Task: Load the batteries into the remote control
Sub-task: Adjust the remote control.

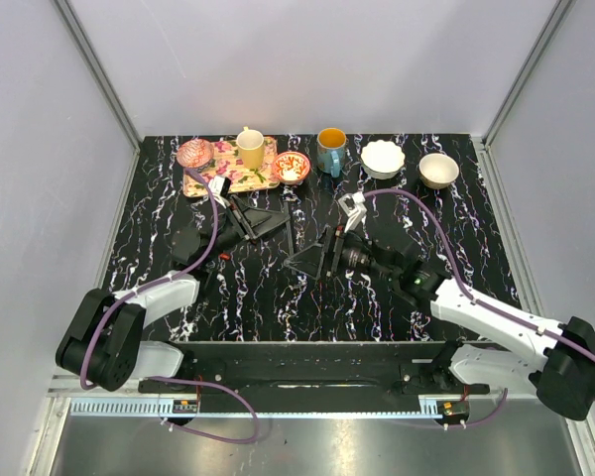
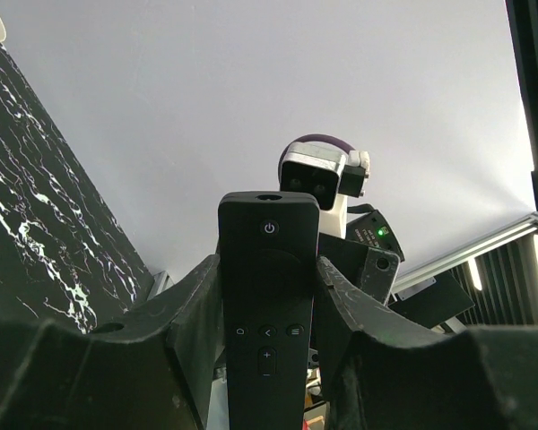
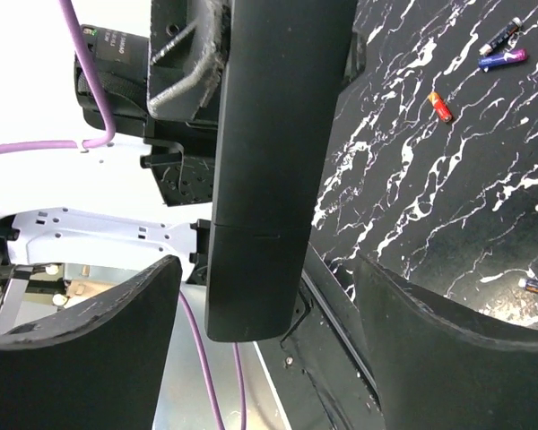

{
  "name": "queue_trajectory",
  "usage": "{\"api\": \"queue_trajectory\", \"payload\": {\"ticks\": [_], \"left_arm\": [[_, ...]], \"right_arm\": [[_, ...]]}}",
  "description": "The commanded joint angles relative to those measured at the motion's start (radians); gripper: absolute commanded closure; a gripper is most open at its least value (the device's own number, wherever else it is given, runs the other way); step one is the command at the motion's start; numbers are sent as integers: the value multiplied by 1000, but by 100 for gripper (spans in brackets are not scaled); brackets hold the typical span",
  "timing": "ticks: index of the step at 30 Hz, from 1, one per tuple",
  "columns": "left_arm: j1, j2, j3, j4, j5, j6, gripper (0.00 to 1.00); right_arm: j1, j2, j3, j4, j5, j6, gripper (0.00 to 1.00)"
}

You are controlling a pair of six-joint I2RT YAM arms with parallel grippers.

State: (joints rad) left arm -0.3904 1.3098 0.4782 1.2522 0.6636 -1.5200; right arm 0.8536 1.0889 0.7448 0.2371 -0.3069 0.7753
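Note:
The remote control [image 2: 267, 296] is a slim black bar, held off the table with my left gripper [image 2: 269, 269] shut on its sides, button face toward the left wrist camera. Its plain back [image 3: 273, 134] shows in the right wrist view. There its lower end hangs between the fingers of my right gripper [image 3: 267, 269], which stands open with a gap on each side. From above, the left gripper [image 1: 273, 220] and right gripper [image 1: 302, 260] meet at mid-table around the remote [image 1: 291, 238]. Small batteries [image 3: 503, 59] lie loose on the table, with another battery [image 3: 440, 106] close by.
At the back left, a floral tray [image 1: 228, 178] carries a yellow cup [image 1: 249, 147], with a pink bowl [image 1: 194, 153] and a red bowl [image 1: 291, 166] beside it. A teal mug [image 1: 330, 149], a white bowl [image 1: 382, 157] and a beige bowl [image 1: 438, 169] line the back edge.

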Motion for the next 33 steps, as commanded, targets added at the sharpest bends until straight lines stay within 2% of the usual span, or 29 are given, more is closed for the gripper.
{"api": "queue_trajectory", "payload": {"ticks": [1, 11, 15, 16, 18, 19, 20, 21, 22, 23, 24, 25, 27, 28, 30, 31, 33], "left_arm": [[5, -34, 34, 391, 10, -12, 100], [5, -35, 42, 394, -4, -20, 100], [5, -30, 57, 385, 14, -20, 99], [5, -26, 63, 356, 27, -13, 71], [5, -38, 68, 314, 48, 18, 43], [7, -50, 63, 246, 48, 39, 19], [8, -70, 57, 192, 44, 70, 1], [12, -120, 50, 123, 38, 157, 1], [13, -150, 48, -52, 30, 208, 1], [13, -182, 51, -153, 1, 260, 1], [13, -243, 66, -257, -16, 367, 1], [13, -266, 82, -462, -36, 421, 1], [9, -311, 143, -645, -97, 557, 1], [-7, -317, 170, -816, -120, 601, 1], [-39, -319, 248, -969, -215, 712, 1], [-82, -319, 275, -1105, -263, 736, 1], [-119, -323, 303, -1165, -370, 753, 1]], "right_arm": [[-7, 25, 5, 125, -37, 22, 20], [-7, 55, -21, 202, -72, 53, 45], [-5, 43, -27, 200, -89, 45, 64], [-7, 39, -19, 186, -89, 29, 77], [-7, 16, 7, 67, -55, -11, 99], [-8, 5, 40, 10, -43, -60, 100], [-7, -12, 56, -90, -32, -86, 100], [-7, -18, 74, -151, 4, -115, 100], [-5, -24, 115, -210, 23, -170, 100], [-5, -32, 135, -326, 38, -198, 100], [-5, -34, 154, -378, 79, -223, 100], [-5, -34, 189, -424, 101, -263, 100], [-5, -29, 215, -530, 156, -298, 100], [-4, -24, 237, -556, 175, -323, 100], [-1, -11, 252, -611, 224, -341, 100], [4, -4, 264, -624, 245, -349, 100], [9, 9, 277, -651, 302, -350, 100]]}}
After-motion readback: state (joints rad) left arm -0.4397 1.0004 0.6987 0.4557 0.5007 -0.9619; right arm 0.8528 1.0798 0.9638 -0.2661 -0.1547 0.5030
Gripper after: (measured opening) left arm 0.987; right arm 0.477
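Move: The left hand still pinches the remote control near its far end, the remote's middle some 4 cm back from that hand. From the open right hand that middle is about 4 cm ahead and 1 cm to the left, 1 cm higher. The red battery lies on the table about 9 cm ahead of the right hand, 17 cm to its left and 25 cm below; the patterned bowl is roughly 25 cm straight ahead of the left hand, 27 cm below. Right fingers pinch the remote's near end, left ones let go, rising, then right draws it about 5 cm rightward. ##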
